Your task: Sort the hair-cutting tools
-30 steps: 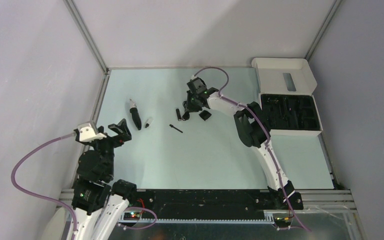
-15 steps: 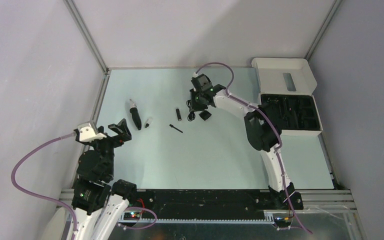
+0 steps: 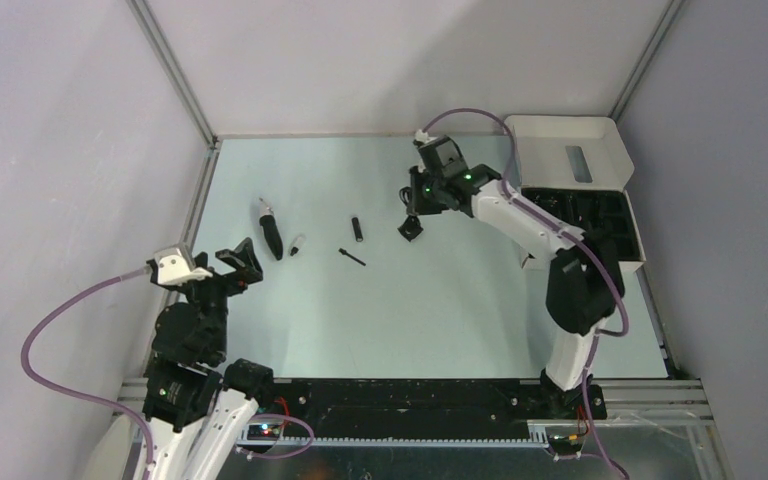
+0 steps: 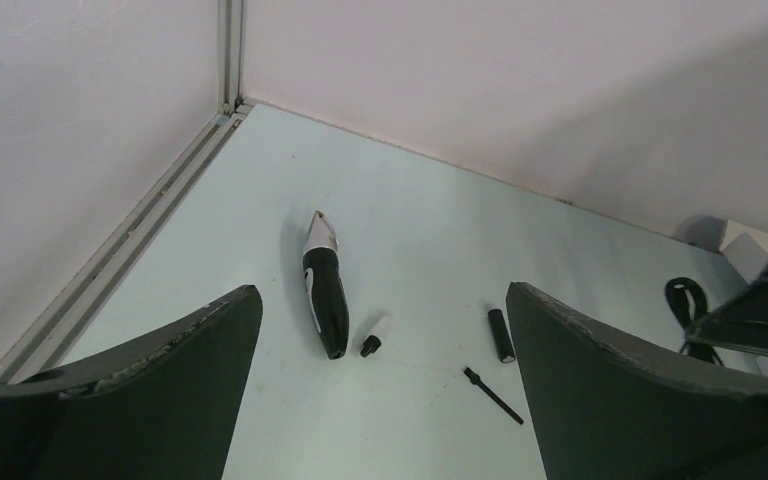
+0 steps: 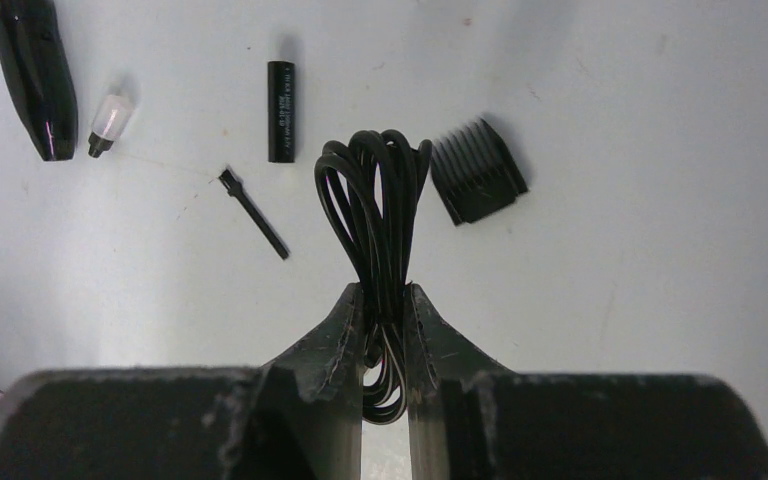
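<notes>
My right gripper [image 5: 384, 292] is shut on a coiled black cable [image 5: 375, 200], held above the table close to the squarish comb attachment [image 5: 478, 170]. In the top view this gripper [image 3: 412, 197] hangs just behind the comb [image 3: 411, 229]. The other hair-cutting tools lie to the left: a short cylinder [image 3: 357, 229], a thin stick [image 3: 352, 257], a small capped piece [image 3: 296, 243] and the tapered trimmer body [image 3: 271, 232]. My left gripper [image 4: 382, 292] stands wide open at the near left with nothing in it, looking over the trimmer [image 4: 324, 290] and stick [image 4: 493, 395].
A white box with a black moulded insert [image 3: 580, 225] and its raised lid [image 3: 568, 150] stands at the back right. The enclosure's metal rail [image 4: 140, 225] runs along the left edge, with walls at the left and back.
My right gripper has moved right and back toward the box, carrying the coiled cable away from the spot beside the cylinder. The left arm has not moved.
</notes>
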Controlling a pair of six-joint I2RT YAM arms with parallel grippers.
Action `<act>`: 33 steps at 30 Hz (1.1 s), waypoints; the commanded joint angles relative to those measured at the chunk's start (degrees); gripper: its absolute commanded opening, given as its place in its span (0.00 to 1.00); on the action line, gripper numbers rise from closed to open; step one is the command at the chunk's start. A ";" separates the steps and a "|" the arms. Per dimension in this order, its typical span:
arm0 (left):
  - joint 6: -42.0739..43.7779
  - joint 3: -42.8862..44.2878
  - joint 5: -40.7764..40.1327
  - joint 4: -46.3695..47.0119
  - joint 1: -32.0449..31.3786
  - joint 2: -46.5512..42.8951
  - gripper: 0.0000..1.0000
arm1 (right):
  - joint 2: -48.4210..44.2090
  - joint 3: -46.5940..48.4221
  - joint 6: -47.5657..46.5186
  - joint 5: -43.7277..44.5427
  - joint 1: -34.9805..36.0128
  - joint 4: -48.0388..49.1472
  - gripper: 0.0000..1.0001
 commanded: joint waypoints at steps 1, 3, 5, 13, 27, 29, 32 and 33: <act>0.01 1.77 0.45 1.16 -0.56 -1.07 1.00 | -9.50 -5.56 -1.79 0.58 -3.28 0.47 0.00; 0.00 1.75 0.30 1.19 -0.77 -1.46 1.00 | -12.71 -8.31 -2.23 1.32 -4.81 0.45 0.00; 0.00 1.77 0.11 1.20 -0.96 -1.82 1.00 | -15.47 -10.56 -2.69 2.81 -6.50 0.08 0.00; 0.00 1.77 -0.81 0.90 -2.08 -2.93 1.00 | -22.78 -12.50 -5.41 4.26 -14.76 -7.23 0.00; 0.97 1.55 -4.29 0.79 -7.30 -5.01 1.00 | -34.13 -18.35 -16.69 16.97 -27.68 -8.04 0.00; 1.16 1.51 -5.26 0.68 -8.37 -5.22 1.00 | -33.80 -18.49 -18.95 19.85 -29.62 -7.62 0.00; 1.30 1.43 -6.32 0.56 -9.81 -5.48 1.00 | -33.26 -18.54 -22.20 18.00 -33.34 -6.41 0.00; 1.35 1.40 -6.48 0.55 -10.63 -5.60 1.00 | -32.78 -18.51 -22.85 17.47 -34.19 -5.68 0.00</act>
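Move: The right hand already holds the coiled cable. The box tray it goes for lies about 36 cm to the right, roughly level in depth and some 12 cm lower, with the open lid about 18 cm beyond it. The black comb is nearly under this hand, about 2 cm ahead; the battery lies 11 cm to the left and 2 cm ahead. From the left hand, the box tray is about 62 cm right, 21 cm ahead and 26 cm lower. Keep the cable pinched in the right gripper and sweep it briskly right, away from the comb and battery, some 31 cm to the box, rising about 8 cm and easing slightly back. Swing the wrist clockwise about 30 degrees, rolling its left side down towards the end. Bring the empty, open left gripper a couple of centimetres back and up. ##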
